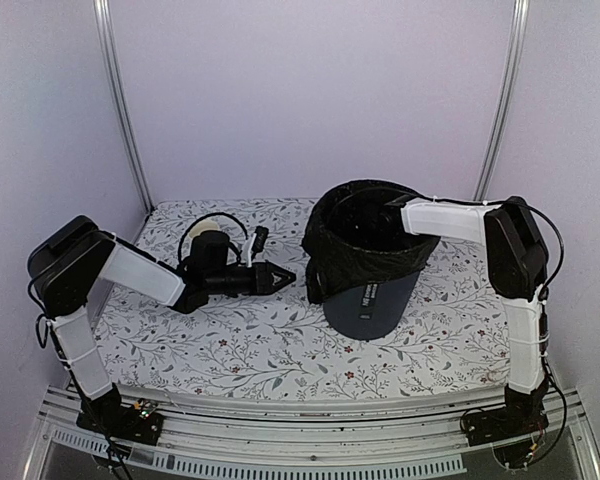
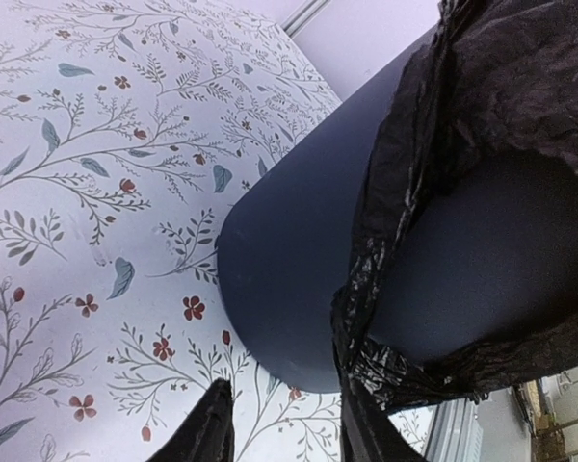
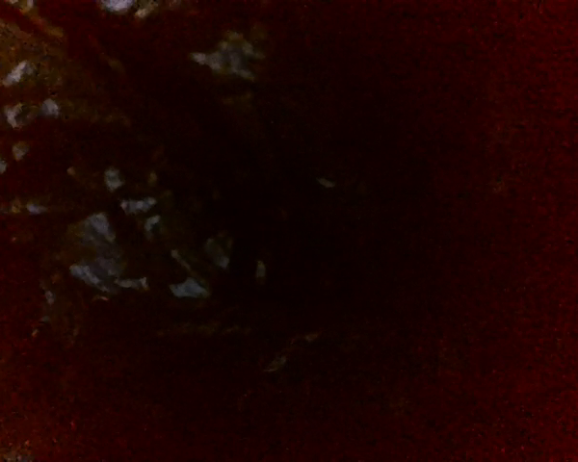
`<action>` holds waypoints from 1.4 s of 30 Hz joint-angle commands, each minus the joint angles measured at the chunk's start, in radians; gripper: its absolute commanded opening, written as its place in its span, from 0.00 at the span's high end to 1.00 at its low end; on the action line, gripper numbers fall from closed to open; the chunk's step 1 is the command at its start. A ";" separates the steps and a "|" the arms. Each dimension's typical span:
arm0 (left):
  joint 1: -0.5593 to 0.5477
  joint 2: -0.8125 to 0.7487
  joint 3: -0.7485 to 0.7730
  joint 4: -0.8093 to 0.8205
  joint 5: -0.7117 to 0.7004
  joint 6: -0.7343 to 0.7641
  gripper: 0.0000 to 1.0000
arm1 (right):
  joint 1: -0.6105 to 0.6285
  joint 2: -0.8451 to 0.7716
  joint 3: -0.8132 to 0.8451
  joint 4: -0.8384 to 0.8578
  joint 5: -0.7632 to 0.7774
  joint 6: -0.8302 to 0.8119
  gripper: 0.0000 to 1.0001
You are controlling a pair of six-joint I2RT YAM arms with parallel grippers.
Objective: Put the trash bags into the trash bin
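The dark grey trash bin (image 1: 375, 300) stands right of the table's centre. The glossy black trash bag (image 1: 330, 250) is draped over its rim and hangs down the outside wall. My left gripper (image 1: 283, 275) lies low just left of the bin, pointing at it. In the left wrist view its jaws (image 2: 289, 428) stand open over the cloth with nothing between them. The right fingertip (image 2: 366, 433) is next to the bag's hanging edge (image 2: 395, 366), below the bin wall (image 2: 289, 260). My right arm (image 1: 440, 218) reaches down into the bin, hiding its gripper. The right wrist view is nearly black, with only glints of bag (image 3: 106, 250).
A floral cloth (image 1: 230, 340) covers the table. Metal posts (image 1: 120, 100) (image 1: 500, 100) rise at the back corners in front of pale walls. A metal rail (image 1: 280, 445) runs along the near edge. A black cable loop (image 1: 215, 225) arches over the left wrist.
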 commanded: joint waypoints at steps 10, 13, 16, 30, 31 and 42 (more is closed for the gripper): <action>0.023 -0.026 -0.019 0.037 0.013 -0.011 0.61 | 0.014 -0.050 0.065 -0.062 -0.045 0.007 0.97; 0.028 -0.027 -0.021 0.036 0.015 -0.012 0.61 | 0.014 -0.080 0.087 -0.086 -0.047 0.005 0.97; 0.033 -0.026 -0.022 0.038 0.017 -0.012 0.61 | 0.013 -0.108 0.103 -0.094 -0.045 0.005 0.97; 0.051 -0.031 -0.023 0.043 0.028 -0.019 0.61 | 0.012 -0.130 0.183 -0.156 -0.042 -0.002 0.97; 0.053 -0.033 -0.025 0.043 0.028 -0.019 0.61 | 0.012 -0.133 0.195 -0.161 -0.041 -0.001 0.97; 0.062 -0.030 -0.030 0.050 0.037 -0.025 0.61 | 0.012 -0.162 0.287 -0.181 -0.039 0.001 0.97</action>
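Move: The right hand is deep inside the lined trash bin, with the trash bag's open mouth about 23 cm above it, 2 cm ahead and 1 cm left. The bin's middle is roughly 11 cm above, 2 cm ahead and 1 cm left; the bag's hanging flap is some 12 cm left, level fore and aft, and 12 cm up. From the left hand, the bag mouth lies about 15 cm right, level fore and aft, and 17 cm above. The shut right hand rises about 11 cm inside the bag towards its mouth; the left eases leftward. ##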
